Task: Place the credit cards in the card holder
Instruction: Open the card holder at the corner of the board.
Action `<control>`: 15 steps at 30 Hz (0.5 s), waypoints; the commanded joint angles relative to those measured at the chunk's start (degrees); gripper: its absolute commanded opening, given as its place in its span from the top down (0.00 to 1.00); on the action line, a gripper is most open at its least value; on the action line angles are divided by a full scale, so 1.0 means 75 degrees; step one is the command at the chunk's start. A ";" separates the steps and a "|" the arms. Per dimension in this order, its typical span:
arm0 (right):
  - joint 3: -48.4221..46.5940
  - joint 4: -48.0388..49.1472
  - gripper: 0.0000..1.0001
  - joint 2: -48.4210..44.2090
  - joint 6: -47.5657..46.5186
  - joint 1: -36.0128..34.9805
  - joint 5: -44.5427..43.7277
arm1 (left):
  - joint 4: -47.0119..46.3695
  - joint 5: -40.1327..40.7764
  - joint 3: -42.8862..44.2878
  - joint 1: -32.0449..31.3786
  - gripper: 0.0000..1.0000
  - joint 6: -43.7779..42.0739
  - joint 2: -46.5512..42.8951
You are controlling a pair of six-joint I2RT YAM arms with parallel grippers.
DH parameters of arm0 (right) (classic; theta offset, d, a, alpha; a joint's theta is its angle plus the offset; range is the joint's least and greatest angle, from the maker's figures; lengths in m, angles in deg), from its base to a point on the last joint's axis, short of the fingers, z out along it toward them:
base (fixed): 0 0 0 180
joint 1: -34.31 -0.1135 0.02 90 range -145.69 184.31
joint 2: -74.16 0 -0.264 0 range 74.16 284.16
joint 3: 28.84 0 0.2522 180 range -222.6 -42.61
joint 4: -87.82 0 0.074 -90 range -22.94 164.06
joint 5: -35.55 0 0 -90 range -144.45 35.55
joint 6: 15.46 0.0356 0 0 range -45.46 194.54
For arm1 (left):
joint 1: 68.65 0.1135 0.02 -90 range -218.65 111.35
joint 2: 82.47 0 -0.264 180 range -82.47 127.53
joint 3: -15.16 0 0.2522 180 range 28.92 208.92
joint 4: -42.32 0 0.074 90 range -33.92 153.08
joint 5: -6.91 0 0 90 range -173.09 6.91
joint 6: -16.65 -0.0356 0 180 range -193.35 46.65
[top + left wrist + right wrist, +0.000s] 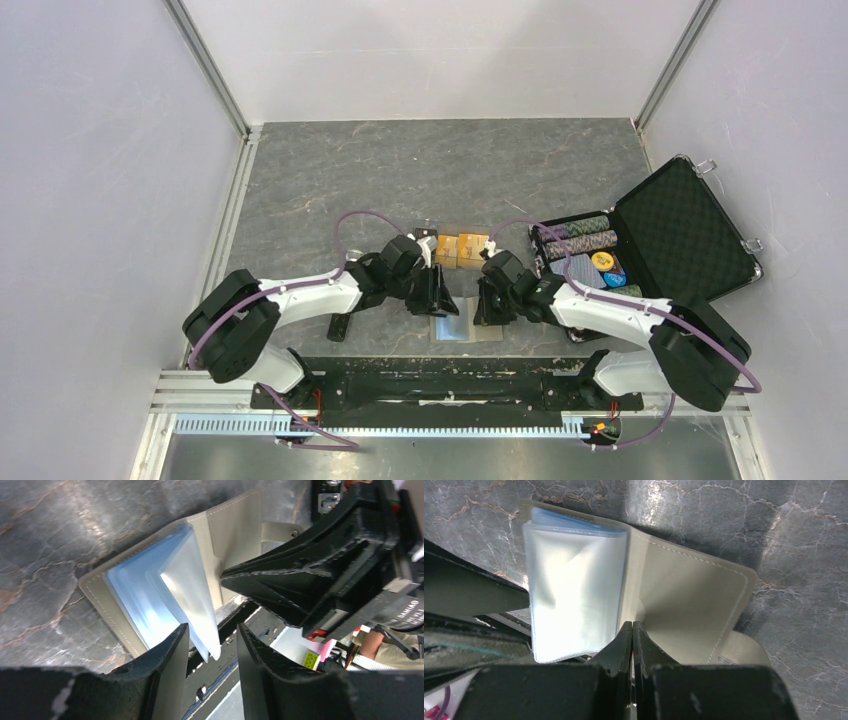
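Observation:
The card holder lies open on the table near the front edge, grey-tan cover down and its pale blue clear sleeves fanned upward. My left gripper is open, and the corner of one sleeve hangs in the gap beside the left finger, unclamped. My right gripper is shut, with its tips resting on the holder's inner cover beside the sleeves. Two orange-gold credit cards lie side by side just beyond both grippers. The black card is not clearly seen.
A large black chip case stands open at the right, with rows of poker chips in it. A small black object lies left of the left gripper. The holder's tab points right. Walls enclose the table.

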 commanded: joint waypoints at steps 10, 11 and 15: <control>-0.0503 -0.0783 1.00 -0.1416 0.0006 0.0068 -0.1241 | -0.1108 -0.0418 0.0551 -0.0272 0.53 0.0469 0.0377; -0.0539 -0.0914 1.00 -0.1495 -0.0017 0.0103 -0.1319 | -0.1184 -0.0440 0.0591 -0.0300 0.53 0.0513 0.0462; -0.0568 -0.1150 1.00 -0.1818 -0.0104 0.0318 -0.1393 | -0.1392 -0.0457 0.0841 -0.0477 0.49 0.0640 0.0795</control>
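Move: The opened card holder lies under both my hands. From my left hand its middle is about 3 cm right, 2 cm back and 5 cm below; from my closed right hand it is some 2 cm left, level fore and aft and 2 cm below. The tray of packs sits about 12 cm ahead of my left hand, neither left nor right of it. The black remote is some 21 cm to that hand's left and 2 cm back. With my left fingers staying about half open around the corner of the half-raised clear leaf, I carry that hand about 3 cm right across the holder, rising a little, to push the leaf over. My right hand, fingers still shut, comes off the right-hand cover, lifting about 5 cm and easing forward and slightly right as its fingertips swing forward some 10 degrees. ##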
